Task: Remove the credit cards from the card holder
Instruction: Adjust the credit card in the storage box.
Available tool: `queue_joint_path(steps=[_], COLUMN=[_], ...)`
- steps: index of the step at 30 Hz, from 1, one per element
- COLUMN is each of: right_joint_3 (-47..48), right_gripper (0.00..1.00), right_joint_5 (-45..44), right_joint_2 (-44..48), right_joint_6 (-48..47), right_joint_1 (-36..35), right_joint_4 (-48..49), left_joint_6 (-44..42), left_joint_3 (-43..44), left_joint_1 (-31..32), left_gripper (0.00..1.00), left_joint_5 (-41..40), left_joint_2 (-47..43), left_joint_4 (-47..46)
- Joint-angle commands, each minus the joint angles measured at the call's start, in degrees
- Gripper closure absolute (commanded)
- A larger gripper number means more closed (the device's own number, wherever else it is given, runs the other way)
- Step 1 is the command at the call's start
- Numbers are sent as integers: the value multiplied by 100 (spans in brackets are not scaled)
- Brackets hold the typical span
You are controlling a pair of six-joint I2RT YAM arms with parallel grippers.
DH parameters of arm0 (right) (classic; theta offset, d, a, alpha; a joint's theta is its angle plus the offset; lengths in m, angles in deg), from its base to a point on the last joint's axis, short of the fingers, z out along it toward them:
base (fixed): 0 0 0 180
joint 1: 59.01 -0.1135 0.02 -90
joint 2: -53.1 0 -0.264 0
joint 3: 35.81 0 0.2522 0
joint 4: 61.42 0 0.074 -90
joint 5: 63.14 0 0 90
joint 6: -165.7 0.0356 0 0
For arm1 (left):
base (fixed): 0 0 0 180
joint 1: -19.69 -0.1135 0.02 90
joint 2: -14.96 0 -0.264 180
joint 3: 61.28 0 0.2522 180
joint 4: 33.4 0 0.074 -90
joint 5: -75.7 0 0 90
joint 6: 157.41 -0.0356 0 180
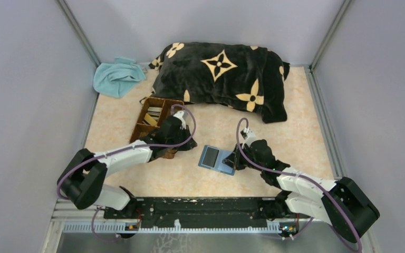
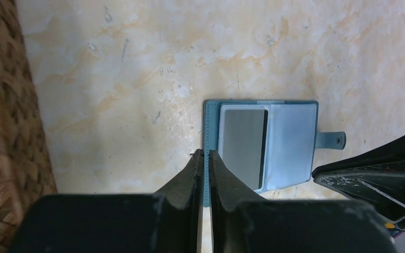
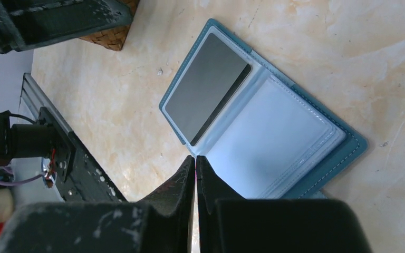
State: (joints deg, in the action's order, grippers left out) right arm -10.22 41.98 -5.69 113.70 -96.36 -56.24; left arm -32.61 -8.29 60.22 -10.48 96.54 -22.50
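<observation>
The card holder [image 1: 216,158] lies open and flat on the table, teal outside and pale blue inside. A dark grey credit card [image 2: 242,142] sits in the clear sleeve of its left half [image 3: 205,89]; the right half shows only pale sleeves. My left gripper [image 1: 185,149] hangs above the table just left of the holder, its fingers [image 2: 190,174] shut to a thin slit with nothing seen between them. My right gripper [image 3: 195,157] is shut, with its tips at the near edge of the holder's pale right page [image 1: 235,159]. Whether it pinches anything is hidden.
A brown woven compartment tray [image 1: 150,121] stands left of the holder, beside my left wrist, with pale flat items in it. A black pillow with a tan flower pattern [image 1: 221,74] lies at the back, and a teal cloth [image 1: 117,76] at the back left.
</observation>
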Motion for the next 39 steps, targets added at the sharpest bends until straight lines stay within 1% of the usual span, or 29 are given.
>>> queue_joint_path(steps=[1,3,5,7,9,10,13,14,15,16,17,20,26,34,39], right_joint_3=[134,50,-16,-47,-58,-73,-138,-160,-183,-208,-246,-338,-384,-393,-382], right_gripper=[96,96,96,96,96,96,96,96,96,96,96,96,96,96,96], right_joint_5=[-69,-68,-41,-14,46,75,125,133,137,141,134,104,91,49,51], right_joint_2=[31,61,32,-10,-74,-104,-142,-135,-135,-127,-118,-74,-68,-83,-69], right_joint_6=[63,80,89,88,95,98,135,145,146,160,163,179,183,142,129], right_joint_1=[-37,-37,-36,-42,-36,-36,-41,-37,-39,-36,-36,-36,-37,-36,-36], right_joint_4=[357,424,496,538,588,627,744,766,769,767,778,797,787,716,680], left_joint_6=[-46,-4,-42,54,218,235,291,327,363,386,394,348,498,472,450], left_joint_3=[49,212,537,839,1037,1083,1284,1356,1449,1519,1582,1764,1843,1847,2110], left_joint_1=[27,-87,-374,-953,-1823,-2119,-2707,-2842,-2953,-3037,-3090,-3153,-3236,-3312,-3358], left_gripper=[84,78,75,73,73,73,72,70,65,62,60,59,58,57,56], left_joint_5=[-915,-1471,-1638,-1546,-1196,-1105,-1244,-1275,-1298,-1303,-1296,-1325,-1481,-1430,-1255], left_joint_2=[-802,-1140,-1270,-1229,-1115,-1051,-865,-797,-733,-663,-579,-240,471,1131,1737], left_joint_4=[36,342,736,1163,1425,1441,1463,1463,1455,1438,1417,1368,1259,905,863])
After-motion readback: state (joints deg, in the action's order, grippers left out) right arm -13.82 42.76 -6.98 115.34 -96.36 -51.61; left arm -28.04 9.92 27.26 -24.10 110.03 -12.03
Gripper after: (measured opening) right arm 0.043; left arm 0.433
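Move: The gold card leaning in the basket's card compartment is roughly 15 cm ahead of the left hand, 20 cm to its left and 3 cm lower. Just beyond it, about 19 cm ahead and 18 cm left of that hand, stands the row of cards. The open card holder lies some 2 cm back, 9 cm right and 6 cm below. From the right hand the gold card is about 22 cm ahead and 33 cm left. The gold card in the basket is what the left hand goes to: from beside the basket's right side it rises about 11 cm while sweeping left and forward over the basket, some 20 cm left and 16 cm forward in all, turning about 45 degrees counter-clockwise. The nearly shut fingers open to under half, then come straight down about 11 cm to either side of the card, without closing. ##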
